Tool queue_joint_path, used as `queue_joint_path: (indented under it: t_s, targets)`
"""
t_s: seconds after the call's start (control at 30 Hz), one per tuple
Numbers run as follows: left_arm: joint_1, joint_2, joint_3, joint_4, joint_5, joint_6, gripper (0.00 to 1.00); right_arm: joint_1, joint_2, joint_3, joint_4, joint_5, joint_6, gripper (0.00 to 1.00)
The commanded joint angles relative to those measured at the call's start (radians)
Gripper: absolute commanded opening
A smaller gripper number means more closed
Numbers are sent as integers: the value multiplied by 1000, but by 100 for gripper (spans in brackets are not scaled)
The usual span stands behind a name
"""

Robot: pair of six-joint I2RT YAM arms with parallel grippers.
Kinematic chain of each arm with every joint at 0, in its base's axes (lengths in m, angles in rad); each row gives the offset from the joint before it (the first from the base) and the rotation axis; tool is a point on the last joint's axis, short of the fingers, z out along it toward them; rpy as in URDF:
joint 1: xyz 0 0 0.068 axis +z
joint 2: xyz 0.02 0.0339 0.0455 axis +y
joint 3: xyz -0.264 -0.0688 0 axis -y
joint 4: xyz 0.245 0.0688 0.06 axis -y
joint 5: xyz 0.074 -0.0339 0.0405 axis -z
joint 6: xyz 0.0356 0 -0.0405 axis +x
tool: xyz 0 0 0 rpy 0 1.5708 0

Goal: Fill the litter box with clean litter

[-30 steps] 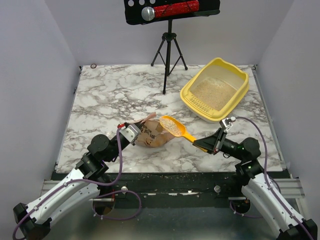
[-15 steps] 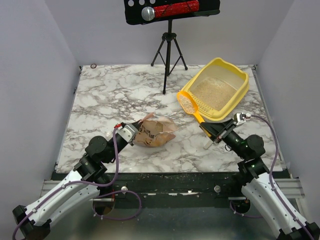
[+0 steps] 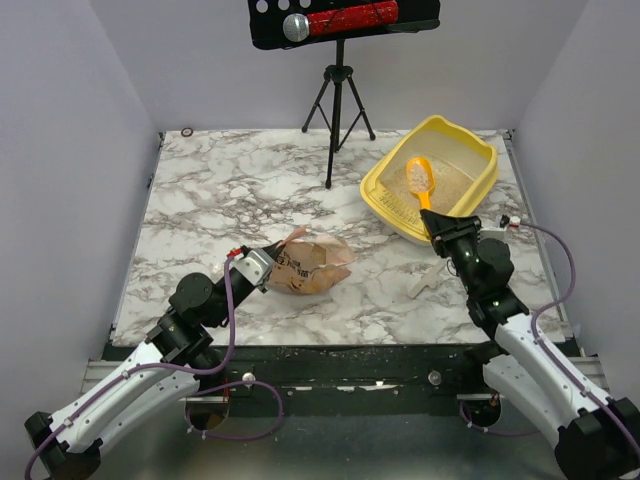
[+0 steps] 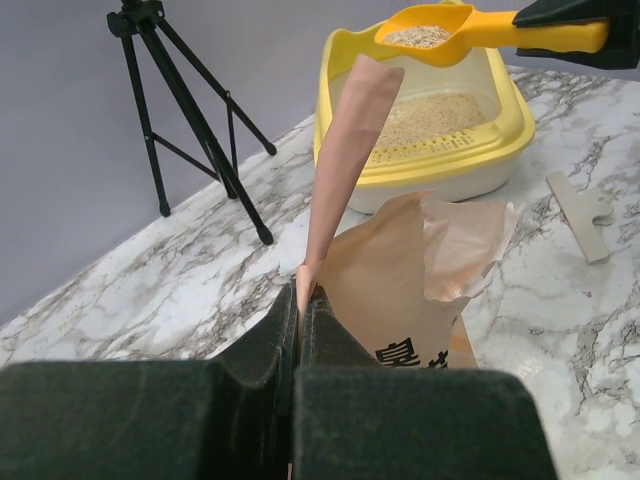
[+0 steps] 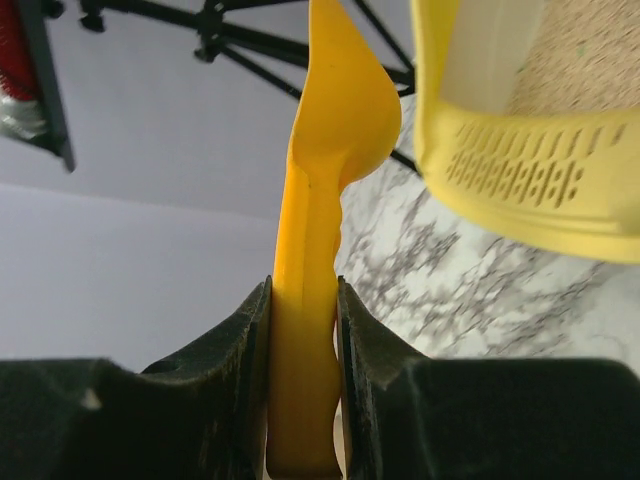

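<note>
The yellow litter box (image 3: pixel 376 189) stands at the back right with a layer of clean litter (image 3: pixel 455 180) in it. My right gripper (image 3: pixel 440 226) is shut on the handle of a yellow-orange scoop (image 3: pixel 419 177). The scoop's bowl hangs over the box and carries beige granules. In the right wrist view the scoop (image 5: pixel 322 150) runs up from my gripper (image 5: pixel 303 300), beside the box's rim (image 5: pixel 520 175). My left gripper (image 3: pixel 262 263) is shut on the torn edge of the tan paper bag (image 3: pixel 312 266), which lies at front centre. In the left wrist view the bag (image 4: pixel 400 290) rises from my gripper (image 4: pixel 300 298).
A black tripod (image 3: pixel 337 110) stands at the back centre, carrying a black bar with a red roll (image 3: pixel 340 18). A small grey flat piece (image 3: pixel 425 282) lies on the marble between the bag and my right arm. A small ring (image 3: pixel 187 131) sits in the back left corner.
My right gripper has swung the loaded scoop from above the bag, right and back, to over the litter box. The left gripper and the bag have stayed put.
</note>
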State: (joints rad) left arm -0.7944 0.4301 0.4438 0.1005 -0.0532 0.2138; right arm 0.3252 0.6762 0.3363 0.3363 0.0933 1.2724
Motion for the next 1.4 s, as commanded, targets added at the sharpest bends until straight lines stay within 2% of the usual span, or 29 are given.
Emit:
queue_joint_path:
  t_s: [0.0, 0.23, 0.67, 0.87, 1.1, 1.3, 1.37]
  targets:
    - [-6, -28, 36, 113, -30, -11, 0, -15, 132, 148, -90, 200, -160, 0]
    - [-6, -24, 42, 97, -42, -7, 0, -49, 281, 364, -334, 324, -419, 0]
    - [-6, -17, 58, 77, -53, -10, 0, -87, 664, 809, -739, 142, -916, 0]
    - [-6, -14, 59, 73, -50, -10, 0, -87, 821, 1065, -1011, 146, -1088, 0]
    - [-6, -11, 59, 73, -45, -11, 0, -77, 833, 1165, -1120, 259, -1162, 0]
    - [-5, -11, 61, 71, -47, -11, 0, -34, 749, 1219, -1177, 122, -1153, 0]
    - [-6, -13, 59, 71, -43, -11, 0, -18, 702, 1225, -1203, 22, -1144, 0]
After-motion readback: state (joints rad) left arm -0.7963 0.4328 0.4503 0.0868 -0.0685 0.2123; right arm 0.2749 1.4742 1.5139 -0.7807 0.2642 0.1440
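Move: The right hand holds the litter-filled scoop by its handle, with the middle of the litter box about 20 cm ahead, 5 cm to the right and some 17 cm below. The grey scraper lies roughly 8 cm back, about 1 cm to the right, on the table; the paper bag is about 28 cm left and 10 cm back. For the left hand, the box is some 28 cm ahead and 40 cm to the right. With the scoop handle still pinched, the right hand carries the loaded scoop farther out over the litter box, about 12 cm forward and 6 cm right, dipping some 3 cm on the way, then eases back and rises a little. Meanwhile the wrist rolls some 75 degrees, left side down, and tips down about 30, turning the scoop bowl over above the litter. The left hand keeps the bag's top pinched in place. ##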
